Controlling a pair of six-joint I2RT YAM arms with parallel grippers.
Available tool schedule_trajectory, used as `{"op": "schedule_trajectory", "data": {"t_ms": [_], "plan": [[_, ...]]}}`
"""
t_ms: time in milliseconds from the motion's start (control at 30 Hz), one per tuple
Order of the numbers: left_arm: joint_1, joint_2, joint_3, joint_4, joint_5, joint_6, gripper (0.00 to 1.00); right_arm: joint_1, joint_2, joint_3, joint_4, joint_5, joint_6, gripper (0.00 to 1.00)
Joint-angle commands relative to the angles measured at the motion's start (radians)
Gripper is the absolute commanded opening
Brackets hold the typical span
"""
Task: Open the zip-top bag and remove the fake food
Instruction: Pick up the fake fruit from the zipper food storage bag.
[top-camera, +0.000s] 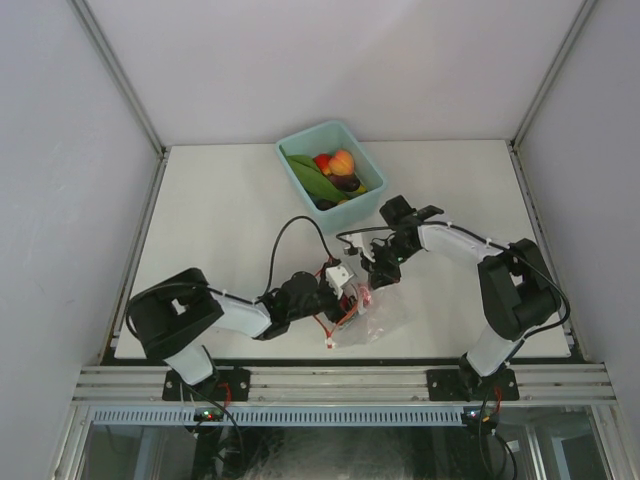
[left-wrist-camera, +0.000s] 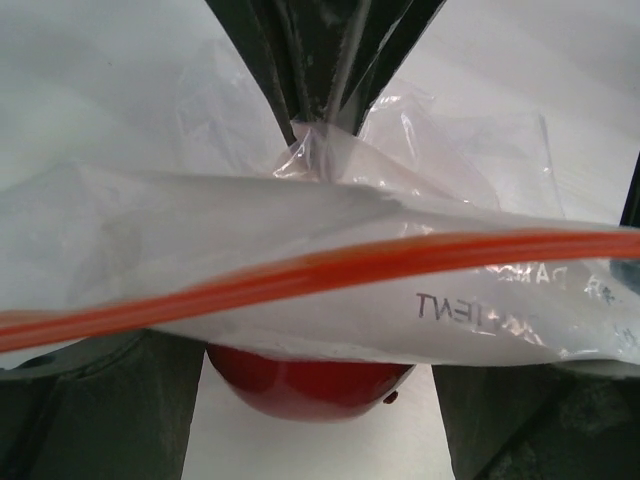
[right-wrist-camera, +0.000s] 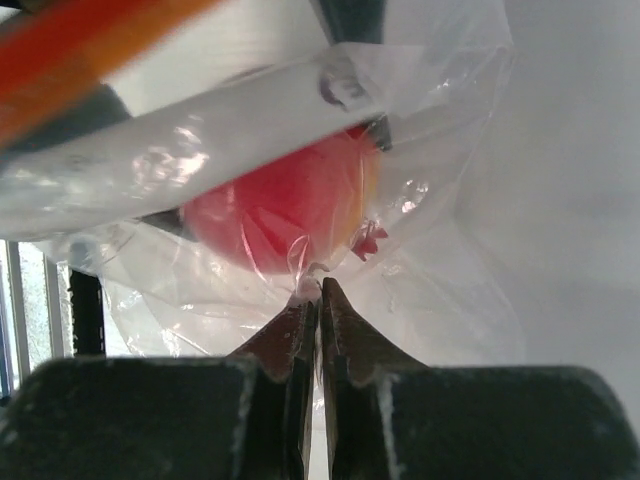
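The clear zip-top bag (top-camera: 375, 318) lies crumpled near the front middle of the table, its orange zipper strip (left-wrist-camera: 330, 268) running across the left wrist view. My right gripper (right-wrist-camera: 320, 287) is shut on a fold of the bag's plastic. A red fake food piece (right-wrist-camera: 275, 215) shows through the plastic just beyond its tips. My left gripper (left-wrist-camera: 318, 400) stands open at the bag's mouth, with its fingers (left-wrist-camera: 120, 410) on either side of that red piece (left-wrist-camera: 300, 385). I cannot tell whether they touch it. Both grippers (top-camera: 350, 293) (top-camera: 372, 280) meet over the bag.
A teal bin (top-camera: 300, 140) at the back middle holds several fake food pieces (top-camera: 335, 172): green, red, orange-red and dark purple. White walls ring the table on three sides. Black cables loop over the table between the arms.
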Motion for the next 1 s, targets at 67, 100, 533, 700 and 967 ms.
{"op": "schedule_trajectory", "data": {"t_ms": [67,100,533,700,967], "plan": [[0.001,-0.148,-0.023,-0.013,-0.07,-0.04,0.39,-0.04,-0.015,0.029,0.084,0.078,0.108,0.02],[0.001,-0.167,-0.028,-0.019,-0.078,-0.052,0.38,-0.047,-0.02,0.026,0.094,0.088,0.109,0.02],[0.065,-0.341,-0.087,-0.105,-0.104,-0.277,0.33,-0.099,-0.109,-0.015,0.171,0.127,0.073,0.02],[0.123,-0.367,-0.095,-0.137,-0.068,-0.372,0.33,-0.106,-0.117,-0.016,0.169,0.134,0.039,0.01],[0.173,-0.409,-0.11,-0.185,-0.03,-0.446,0.32,-0.118,-0.112,-0.017,0.175,0.143,0.013,0.03]]}}
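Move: The red pomegranate is already between the left fingers, inside the bag. The container where it belongs stands about 25 cm ahead of the left hand and some 7 cm to its left. The bag's orange zip mouth runs around the left hand, about 5 cm left of the hand point and level with it fore and aft. From the right hand, already pinching the clear plastic, the pomegranate lies roughly 3 cm back and 6 cm left, about a centimetre lower. The pomegranate is kept in the left grip and drawn up about 6 cm, first almost straight up, then leftwards and a little forward, while that hand swings some 20 degrees counter-clockwise. The right hand keeps its shut pinch on the plastic and pulls the other way, about 6 cm forward with some drift to the right, rising slightly late on, holding the bag back from the fruit. ##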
